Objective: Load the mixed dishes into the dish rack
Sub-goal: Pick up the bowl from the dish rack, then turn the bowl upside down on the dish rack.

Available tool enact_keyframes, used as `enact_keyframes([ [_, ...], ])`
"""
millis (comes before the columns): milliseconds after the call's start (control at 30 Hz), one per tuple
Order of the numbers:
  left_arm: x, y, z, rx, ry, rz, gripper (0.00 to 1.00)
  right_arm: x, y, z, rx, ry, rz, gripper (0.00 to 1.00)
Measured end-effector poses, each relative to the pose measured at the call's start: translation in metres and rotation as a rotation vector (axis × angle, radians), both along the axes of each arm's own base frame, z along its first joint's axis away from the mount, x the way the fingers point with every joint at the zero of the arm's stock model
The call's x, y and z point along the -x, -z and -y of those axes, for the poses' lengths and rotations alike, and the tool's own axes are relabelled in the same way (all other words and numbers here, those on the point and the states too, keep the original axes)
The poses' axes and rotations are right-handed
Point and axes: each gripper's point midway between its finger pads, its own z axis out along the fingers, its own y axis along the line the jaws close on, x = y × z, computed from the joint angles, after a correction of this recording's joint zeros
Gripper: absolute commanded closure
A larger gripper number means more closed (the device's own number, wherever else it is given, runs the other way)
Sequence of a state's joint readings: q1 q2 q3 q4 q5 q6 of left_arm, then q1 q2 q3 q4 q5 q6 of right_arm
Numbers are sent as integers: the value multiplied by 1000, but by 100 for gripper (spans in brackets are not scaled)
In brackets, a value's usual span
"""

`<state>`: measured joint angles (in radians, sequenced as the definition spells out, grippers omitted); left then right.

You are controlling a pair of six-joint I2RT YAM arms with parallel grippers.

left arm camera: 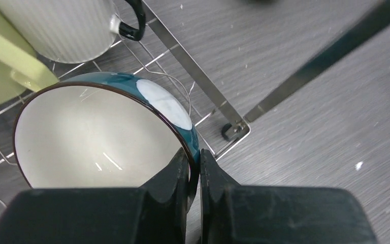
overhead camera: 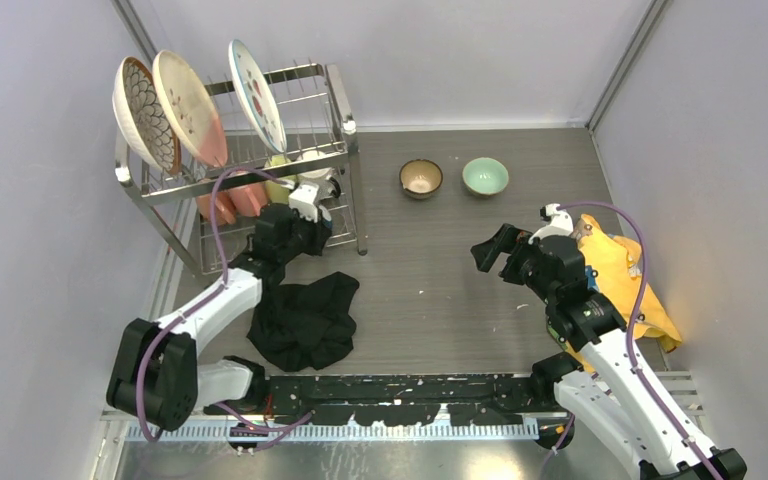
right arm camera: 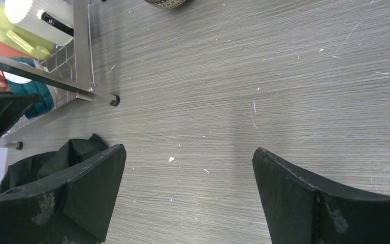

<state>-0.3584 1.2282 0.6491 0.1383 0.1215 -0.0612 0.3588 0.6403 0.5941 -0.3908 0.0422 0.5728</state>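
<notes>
My left gripper (left arm camera: pixel 195 160) is shut on the rim of the blue bowl (left arm camera: pixel 96 137), one finger inside and one outside. The bowl lies tilted on the lower tier of the dish rack (overhead camera: pixel 340 130), beside a yellow mug (left arm camera: pixel 0 66) and a white mug (left arm camera: pixel 61 25). Three patterned plates (overhead camera: pixel 190 105) stand upright on the top tier. A brown bowl (overhead camera: pixel 421 178) and a mint-green bowl (overhead camera: pixel 485 176) sit on the table to the right of the rack. My right gripper (right arm camera: pixel 188 168) hovers open above bare table, with nothing between its fingers.
A black cloth (overhead camera: pixel 305 315) lies crumpled in front of the rack, near the left arm. A yellow cloth (overhead camera: pixel 620 275) lies at the right, behind the right arm. The rack's front leg (right arm camera: pixel 114 100) stands at the upper left of the right gripper's view.
</notes>
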Motion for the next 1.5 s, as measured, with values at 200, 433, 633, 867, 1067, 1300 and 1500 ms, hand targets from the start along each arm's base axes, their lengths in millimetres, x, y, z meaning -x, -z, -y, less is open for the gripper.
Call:
enact_keyframes([
  [200,-4,-17,-7,292,-141,-56,100,0,-2,1,0,4,8,1],
  [433,-19,-44,-18,625,-275,-90,100,0,-1,1,3,4,7,0],
  [633,-30,-72,-19,832,-303,-78,100,0,-1,2,5,6,7,0],
  [867,-37,-73,-25,1026,-345,-96,100,0,-1,2,10,5,10,0],
  [1067,-46,-68,-22,1127,-340,-139,100,-1,-1,3,15,6,11,0],
  [1300,-58,-68,-14,1248,-293,-154,100,0,1,3,17,6,7,0],
  [1500,-67,-52,-10,1316,-278,-186,100,-1,1,3,18,9,8,0],
])
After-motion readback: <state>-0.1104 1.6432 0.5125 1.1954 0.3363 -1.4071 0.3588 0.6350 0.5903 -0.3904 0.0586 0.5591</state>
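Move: My left hand already pinches the teal bowl's rim. The place for the bowl, at the right end of the lower rack shelf, lies about 6 cm ahead, 1 cm right and 2 cm lower. Behind it the white mug sits some 10 cm ahead of my hand and 1 cm left, the yellow mug 10 cm ahead and 8 cm left, both about level with my fingers. That place is roughly 9 cm ahead of my right hand, 33 cm left and 7 cm below. Keeping my grip on the rim, I roll my left wrist some 75 degrees, left side down, so the bowl swings beneath the fingers, while I lift about 8 cm and reach forward. I go on forward towards the white mug, 6 or 7 cm in all, and sink 2 to 3 cm over the shelf. ##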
